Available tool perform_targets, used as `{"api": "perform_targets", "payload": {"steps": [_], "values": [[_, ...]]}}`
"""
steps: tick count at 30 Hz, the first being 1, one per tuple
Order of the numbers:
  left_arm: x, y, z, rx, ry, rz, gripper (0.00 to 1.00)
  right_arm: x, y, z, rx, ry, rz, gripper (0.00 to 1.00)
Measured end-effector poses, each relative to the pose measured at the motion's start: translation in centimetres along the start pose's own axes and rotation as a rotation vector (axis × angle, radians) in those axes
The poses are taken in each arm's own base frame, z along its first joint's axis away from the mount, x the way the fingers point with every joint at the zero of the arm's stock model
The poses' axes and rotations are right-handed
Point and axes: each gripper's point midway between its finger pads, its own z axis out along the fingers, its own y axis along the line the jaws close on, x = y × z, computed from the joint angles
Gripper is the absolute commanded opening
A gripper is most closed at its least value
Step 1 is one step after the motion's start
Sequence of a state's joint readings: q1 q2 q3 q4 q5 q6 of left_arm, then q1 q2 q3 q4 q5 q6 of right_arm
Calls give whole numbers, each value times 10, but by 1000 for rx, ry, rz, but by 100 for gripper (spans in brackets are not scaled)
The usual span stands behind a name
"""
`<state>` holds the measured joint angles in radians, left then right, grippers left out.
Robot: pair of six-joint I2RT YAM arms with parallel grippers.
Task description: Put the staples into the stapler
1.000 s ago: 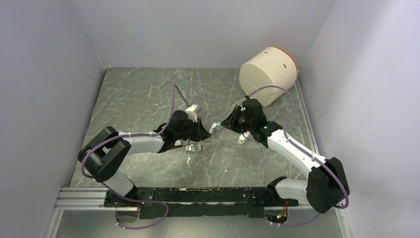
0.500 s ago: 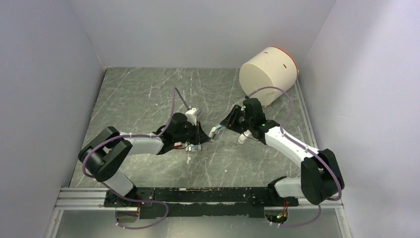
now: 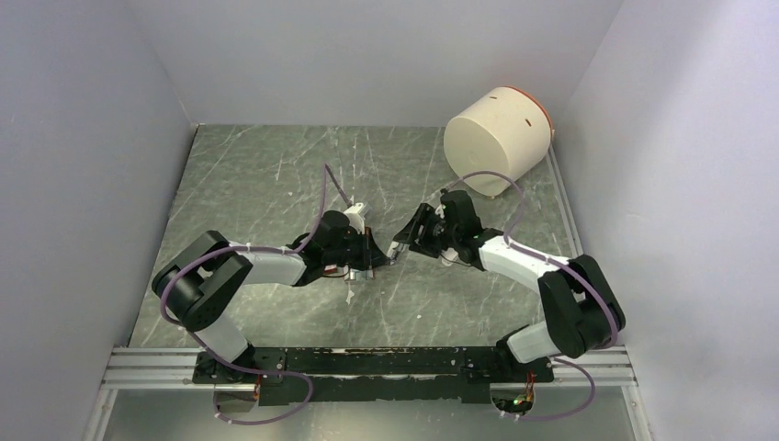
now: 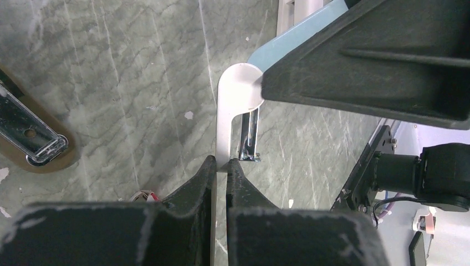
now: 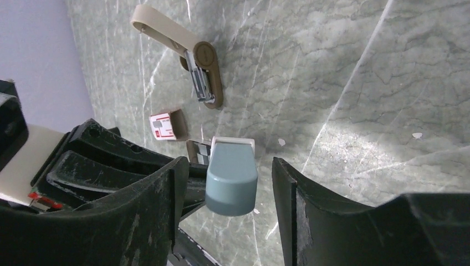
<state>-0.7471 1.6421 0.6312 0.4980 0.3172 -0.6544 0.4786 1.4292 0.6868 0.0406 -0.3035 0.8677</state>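
Observation:
The stapler (image 4: 235, 97) has a white base, a blue-grey top (image 5: 231, 180) and a metal magazine (image 4: 249, 136) hanging between them. It is held above the table. My left gripper (image 4: 220, 162) is shut on the thin white base. My right gripper (image 5: 228, 162) is open, one finger on each side of the blue-grey top and touching neither side. From above, the stapler (image 3: 395, 242) spans the gap between left gripper (image 3: 367, 253) and right gripper (image 3: 404, 241). A small grey patterned block (image 5: 199, 151), probably the staples, lies on the table, half hidden behind the top.
A little red and white box (image 5: 163, 124) lies beside that block. A tan stapler-like thing (image 5: 191, 69) lies opened flat with its chrome channel showing, and is also seen from the left wrist (image 4: 30, 136). A cream tub (image 3: 496, 138) lies on its side at the back right.
My right gripper has opened and let go of the stapler's blue-grey top. The right arm has shifted a little to the left. The left gripper has kept its hold.

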Motion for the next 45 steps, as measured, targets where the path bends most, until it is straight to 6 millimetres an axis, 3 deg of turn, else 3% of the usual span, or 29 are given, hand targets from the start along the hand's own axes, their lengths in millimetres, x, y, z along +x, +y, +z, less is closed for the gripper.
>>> {"api": "perform_targets", "payload": {"steps": [4,10,16,20,25,30,39,45], "values": [[-1,-1,0,2,-2,-5,5,7,-4,7,12,22,3,54],[0,-1,0,0,-1,-11,6,14,-8,15,27,48,7,37],[-1,1,0,-5,-4,-13,35,8,-3,19,34,30,-16,30],[1,8,0,-50,4,-25,41,-2,-10,27,95,9,-54,29],[-2,19,-6,-139,7,-33,40,-17,-16,43,196,-4,-145,29],[-19,19,-26,-223,-44,-32,42,-24,-13,60,292,11,-265,29],[-69,27,-89,-431,-276,-7,47,-20,-7,79,409,60,-414,33],[-71,36,-104,-491,-311,1,48,-19,-9,90,456,86,-444,36]]}}
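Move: The blue stapler hangs in the left hand's pinch. Its middle is about 2 cm ahead of those fingers, 1 cm right and 1 cm above, and 2 cm back, 2 cm left and 2 cm below the open right hand. On the table, some 7 cm below the right hand, the brown stapler stands about 4 cm ahead and 11 cm left, the open tray of staples 5 cm back and 11 cm left, and the white stapler level with it, 11 cm right. Down about 2 cm goes the right hand, its fingers closing on the blue stapler's handle while the left still pinches the white base. The left then opens and withdraws some 11 cm left, first dipping, then rising, turning about 30 degrees counter-clockwise. The right carries the stapler forward 6 cm, then also left, still sinking, and rolls its left side down some 35 degrees. ##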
